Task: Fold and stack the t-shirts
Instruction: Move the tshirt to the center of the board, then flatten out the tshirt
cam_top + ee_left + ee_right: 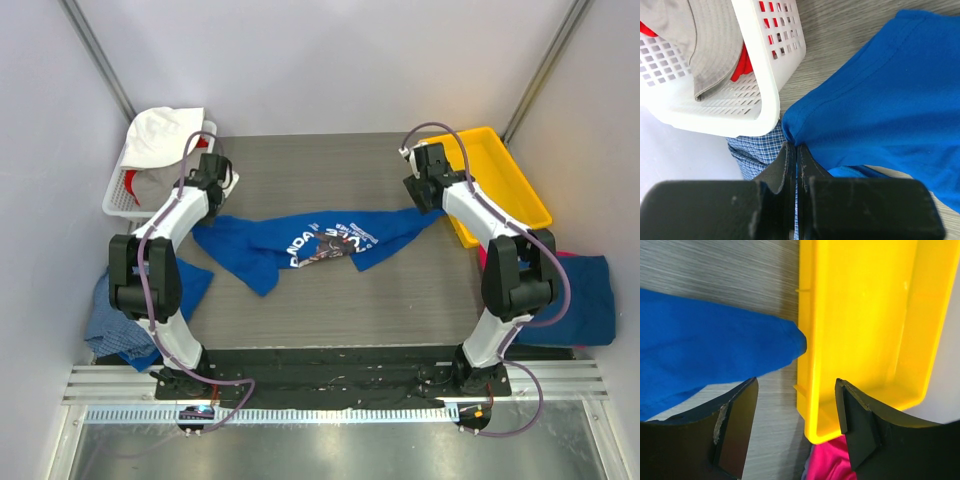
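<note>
A royal blue t-shirt [290,240] with a white-and-brown print [330,243] lies stretched across the table. My left gripper [212,205] is shut on its left corner; in the left wrist view the cloth [880,100] runs right into the closed jaws [796,146]. My right gripper [425,195] is open at the shirt's right end. That tip of cloth [705,340] lies free on the table, ahead of the jaws [796,382] and touching the yellow tray [860,315]. A pink t-shirt [832,460] and a plain blue one [585,295] lie in a pile at the right.
A white perforated basket [120,190] with white, grey and red cloth stands at the back left, close to my left gripper. A blue plaid cloth [120,320] lies on the table at the front left. The yellow tray [520,180] lies along the right edge.
</note>
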You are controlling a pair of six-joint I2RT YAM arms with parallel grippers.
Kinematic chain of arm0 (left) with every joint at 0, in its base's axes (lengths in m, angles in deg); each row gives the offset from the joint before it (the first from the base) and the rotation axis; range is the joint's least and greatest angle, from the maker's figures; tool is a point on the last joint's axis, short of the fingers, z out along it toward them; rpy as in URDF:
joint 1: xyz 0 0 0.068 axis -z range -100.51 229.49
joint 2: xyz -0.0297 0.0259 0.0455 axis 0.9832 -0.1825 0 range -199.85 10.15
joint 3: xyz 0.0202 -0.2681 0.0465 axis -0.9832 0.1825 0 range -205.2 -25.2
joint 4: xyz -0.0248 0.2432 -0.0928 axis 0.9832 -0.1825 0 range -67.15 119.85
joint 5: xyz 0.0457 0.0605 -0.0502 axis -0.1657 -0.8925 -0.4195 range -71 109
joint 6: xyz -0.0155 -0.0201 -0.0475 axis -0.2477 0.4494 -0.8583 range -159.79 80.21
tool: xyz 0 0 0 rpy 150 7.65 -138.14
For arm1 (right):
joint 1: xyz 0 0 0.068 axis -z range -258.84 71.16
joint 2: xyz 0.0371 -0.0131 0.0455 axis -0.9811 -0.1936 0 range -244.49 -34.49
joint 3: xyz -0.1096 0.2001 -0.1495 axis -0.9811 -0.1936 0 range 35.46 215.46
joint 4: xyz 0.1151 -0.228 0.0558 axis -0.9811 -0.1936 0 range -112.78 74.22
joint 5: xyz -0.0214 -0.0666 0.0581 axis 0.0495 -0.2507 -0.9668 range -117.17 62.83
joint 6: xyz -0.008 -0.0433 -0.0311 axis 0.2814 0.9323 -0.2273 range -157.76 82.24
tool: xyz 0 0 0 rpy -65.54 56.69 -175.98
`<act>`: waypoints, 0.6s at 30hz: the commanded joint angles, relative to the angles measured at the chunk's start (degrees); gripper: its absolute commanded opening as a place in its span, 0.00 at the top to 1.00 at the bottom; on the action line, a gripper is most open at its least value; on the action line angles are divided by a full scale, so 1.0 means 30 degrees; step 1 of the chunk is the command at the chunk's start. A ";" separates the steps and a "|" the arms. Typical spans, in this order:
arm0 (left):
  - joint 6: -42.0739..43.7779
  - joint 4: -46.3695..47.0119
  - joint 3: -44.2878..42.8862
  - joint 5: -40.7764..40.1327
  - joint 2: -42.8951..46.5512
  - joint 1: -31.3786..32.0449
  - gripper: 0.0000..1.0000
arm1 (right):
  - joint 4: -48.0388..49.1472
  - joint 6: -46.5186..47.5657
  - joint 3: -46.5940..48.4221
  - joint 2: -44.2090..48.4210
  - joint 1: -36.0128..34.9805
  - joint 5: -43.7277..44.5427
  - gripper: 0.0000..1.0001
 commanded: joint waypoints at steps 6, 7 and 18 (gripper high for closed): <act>-0.0596 -0.1258 -0.2291 0.0776 -0.0825 -0.0006 1.00 | 0.0503 -0.0216 0.3110 -0.2592 0.0157 -0.2809 0.32; -0.0597 -0.1287 -0.2262 0.0748 -0.0854 0.0023 1.00 | 0.0502 -0.0246 0.3257 -0.2827 0.0157 -0.2868 0.32; -0.0245 -0.1755 -0.2261 0.0630 -0.0532 0.0053 1.00 | 0.0619 -0.0305 0.1502 -0.3591 0.0216 -0.3835 0.34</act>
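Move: The blue t-shirt's free right end, which the open right hand is going for, lies about 4 cm ahead of that hand, 2 cm to its left and 10 cm below. The shirt's printed front is some 27 cm left and 5 cm back, and the yellow bin's middle about 13 cm right and 10 cm ahead. The left hand, already pinching the opposite corner, has that free end roughly 60 cm to its right, 6 cm ahead and 8 cm lower. The t-shirt's free end is approached from above: the right hand sinks about 5 cm while shifting some 3 cm left and 3 cm forward, inward from the bin's edge, the forward part coming early and the last stretch mostly down. Its fingers stay open, about to straddle the cloth. The left hand keeps its pinch on the other corner, easing forward barely a centimetre. ##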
